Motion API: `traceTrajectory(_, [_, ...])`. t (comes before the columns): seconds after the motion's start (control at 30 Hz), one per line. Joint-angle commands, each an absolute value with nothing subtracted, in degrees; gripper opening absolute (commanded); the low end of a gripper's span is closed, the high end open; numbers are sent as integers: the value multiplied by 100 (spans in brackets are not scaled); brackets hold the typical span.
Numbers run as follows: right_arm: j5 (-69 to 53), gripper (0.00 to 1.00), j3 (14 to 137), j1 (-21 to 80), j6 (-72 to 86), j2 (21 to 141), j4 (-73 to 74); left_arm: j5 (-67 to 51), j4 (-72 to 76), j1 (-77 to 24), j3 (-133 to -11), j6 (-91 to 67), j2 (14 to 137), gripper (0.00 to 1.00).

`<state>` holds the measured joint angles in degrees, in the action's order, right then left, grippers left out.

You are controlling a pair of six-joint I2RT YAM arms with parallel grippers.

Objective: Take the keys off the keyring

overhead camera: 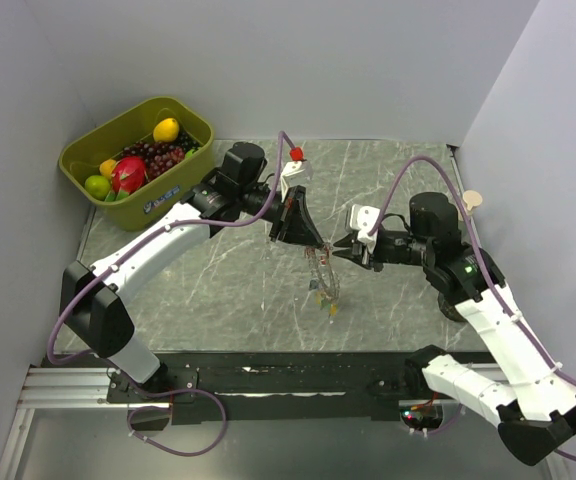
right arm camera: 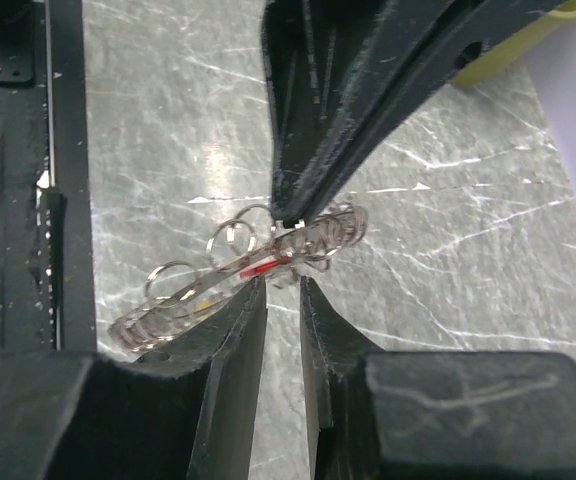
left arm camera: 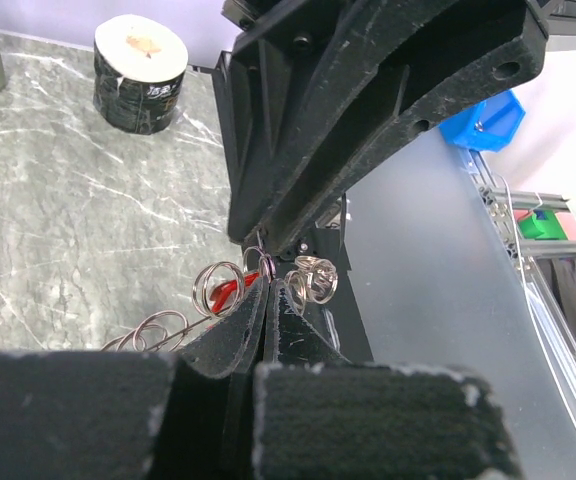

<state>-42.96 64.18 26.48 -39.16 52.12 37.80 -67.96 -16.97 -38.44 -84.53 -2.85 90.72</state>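
Note:
The keyring [overhead camera: 323, 280] is a bunch of silvery wire loops hanging above the table. My left gripper [overhead camera: 306, 238] is shut on its top end, and in the left wrist view the fingertips [left arm camera: 253, 300] pinch the wire with loops [left arm camera: 218, 287] on either side. A red key [right arm camera: 264, 267] shows among the loops of the keyring [right arm camera: 238, 270], and a yellow key [overhead camera: 333, 311] hangs at the bottom. My right gripper [right arm camera: 283, 287] faces the left gripper [right arm camera: 348, 120] with its tips just short of the loops. Its jaws stand slightly apart with wire loops and table showing between them.
A green bin [overhead camera: 183, 118] of colourful fruit sits at the back left. A roll of tape [left arm camera: 140, 60] stands on the marble table [overhead camera: 218, 290]. The right gripper [left arm camera: 368, 130] fills the space just past the left fingers. A black rail [overhead camera: 288, 375] runs along the near edge.

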Motion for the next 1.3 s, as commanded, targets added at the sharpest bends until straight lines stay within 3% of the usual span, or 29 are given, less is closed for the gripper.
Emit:
traceTrajectory(0.0, [-4157, 28, 6442, 2663, -3823, 5212, 3428, -7119, -1406, -3832, -8473, -378, 8868, 1])
traceTrajectory(0.33, [-4386, 25, 6486, 2724, -3894, 5352, 3568, -7146, -1424, -3823, -8517, -395, 8930, 1])
traceTrajectory(0.6, [-4360, 0, 6407, 2804, -3902, 5379, 3516, -7137, -1441, -3832, -8560, -404, 8974, 1])
traceTrajectory(1.2, [-4245, 0, 6258, 2944, -3999, 5344, 3621, -7154, -1345, -3797, -8517, -483, 8965, 1])
traceTrajectory(1.27, [-4228, 13, 6380, 2944, -4052, 5326, 3726, -7146, -1354, -3797, -8499, -466, 8939, 1])
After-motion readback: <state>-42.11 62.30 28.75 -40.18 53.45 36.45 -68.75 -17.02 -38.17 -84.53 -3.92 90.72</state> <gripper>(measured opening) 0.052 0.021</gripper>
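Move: My left hand holds the hanging keyring by its wire rings. From my right fingertips, the red key and its small rings lie about 2 cm to the left and 1 cm down, neither ahead nor back. The keyring's loop hangs some 3 cm left, 2 cm back and 6 cm below the right hand; the yellow key near its bottom is roughly 3 cm left, 4 cm back and 10 cm down. From my left hand, the red key is about 2 cm to the right and 1 cm lower, level fore and aft. I keep my left hand still with its pinch on the keyring, and ease my partly open right hand about 1 cm left towards the small rings by the red key, shutting its fingers fully there. Once shut, the right fingers sink about 1 cm more beside the left fingertips, hardly turning, their tips now touching the small rings. ##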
